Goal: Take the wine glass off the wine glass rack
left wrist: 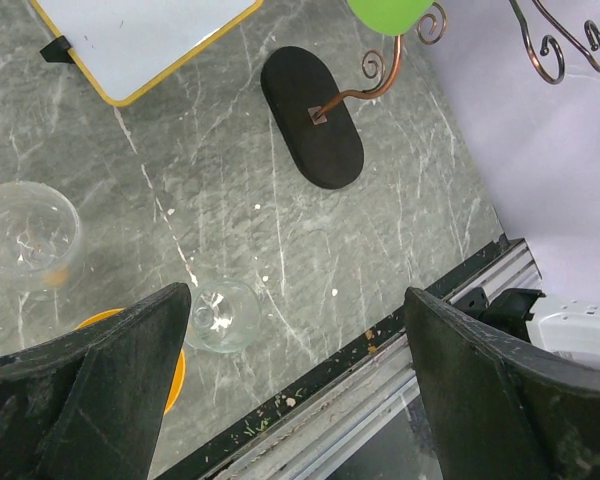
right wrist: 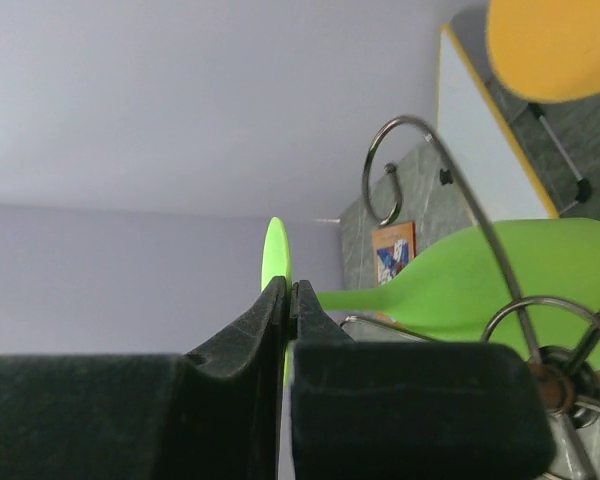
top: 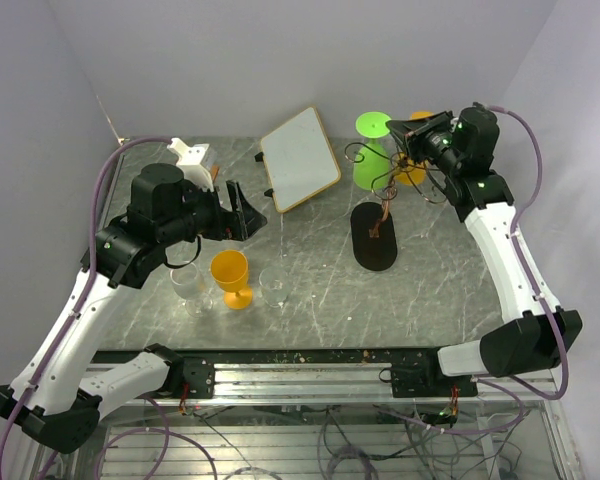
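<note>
The wine glass rack [top: 385,195] is a copper wire tree on a black oval base [top: 374,236]. A green wine glass [top: 371,160] hangs upside down from one arm, with an orange one [top: 416,172] to the right of it. My right gripper [top: 398,128] is at the green glass's foot [top: 373,124]. In the right wrist view this gripper [right wrist: 290,285] is shut on the thin edge of the foot [right wrist: 276,245], with the green bowl [right wrist: 500,275] to the right among the rack wires [right wrist: 420,130]. My left gripper [top: 245,210] hovers open and empty over the table, wide apart in its own view [left wrist: 295,300].
An orange goblet [top: 230,277] and two clear glasses [top: 188,283] [top: 274,285] stand at the near left. A yellow-framed whiteboard [top: 300,158] leans at the back, beside a brown-edged picture [top: 193,157]. The left wrist view shows the rack base [left wrist: 312,116] and a clear glass [left wrist: 223,315].
</note>
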`<act>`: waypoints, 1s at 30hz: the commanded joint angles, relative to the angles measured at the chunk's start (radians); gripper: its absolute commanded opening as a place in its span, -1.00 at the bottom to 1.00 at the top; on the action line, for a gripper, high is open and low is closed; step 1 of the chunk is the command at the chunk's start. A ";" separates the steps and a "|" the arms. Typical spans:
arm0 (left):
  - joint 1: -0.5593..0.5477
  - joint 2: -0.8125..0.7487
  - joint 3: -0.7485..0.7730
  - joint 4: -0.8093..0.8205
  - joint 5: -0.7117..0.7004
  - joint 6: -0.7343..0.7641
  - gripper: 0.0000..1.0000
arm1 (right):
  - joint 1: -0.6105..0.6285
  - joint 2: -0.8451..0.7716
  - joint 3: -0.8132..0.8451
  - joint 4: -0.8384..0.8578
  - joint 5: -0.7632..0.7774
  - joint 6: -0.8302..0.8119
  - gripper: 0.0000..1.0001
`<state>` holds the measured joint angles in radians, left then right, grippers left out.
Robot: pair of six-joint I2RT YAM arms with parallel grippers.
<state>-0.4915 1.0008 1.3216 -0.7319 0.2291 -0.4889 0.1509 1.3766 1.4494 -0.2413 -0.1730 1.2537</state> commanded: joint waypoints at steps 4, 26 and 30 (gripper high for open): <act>0.007 -0.027 0.024 0.018 0.014 -0.014 0.96 | 0.055 0.047 0.084 0.004 -0.085 -0.049 -1.00; 0.007 -0.215 -0.239 0.487 0.031 -0.421 0.98 | 0.271 -0.040 -0.052 0.441 -0.257 0.316 -1.00; 0.007 -0.284 -0.348 0.666 -0.020 -0.558 0.97 | 0.284 -0.115 -0.136 0.592 -0.277 0.474 -1.00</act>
<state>-0.4915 0.7727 1.0439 -0.3389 0.2363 -0.8593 0.4286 1.3457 1.3678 0.1139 -0.4141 1.5307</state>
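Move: My right hand pinches the edge of the green wine glass's foot, the glass hanging bowl down with its middle about 10 cm below and 3 cm left of my fingers, 2 cm ahead. My open left gripper waits about 32 cm left, 19 cm back and 6 cm lower. The rack's hub is some 9 cm back, 3 cm right and 5 cm below, the hanging orange glass roughly 7 cm right, 2 cm ahead and 13 cm lower. From my left hand the green glass is about 21 cm ahead, 29 cm right and 4 cm lower. Keeping the foot pinched, I sweep my right hand left about 14 cm, away from the rack and towards my left hand, then add some 9 cm back and a climb of 7 cm, turning counter-clockwise and rolling the hand's left side up. My left hand stays wide open, rising slightly and rolling its right side up some 25 degrees. ##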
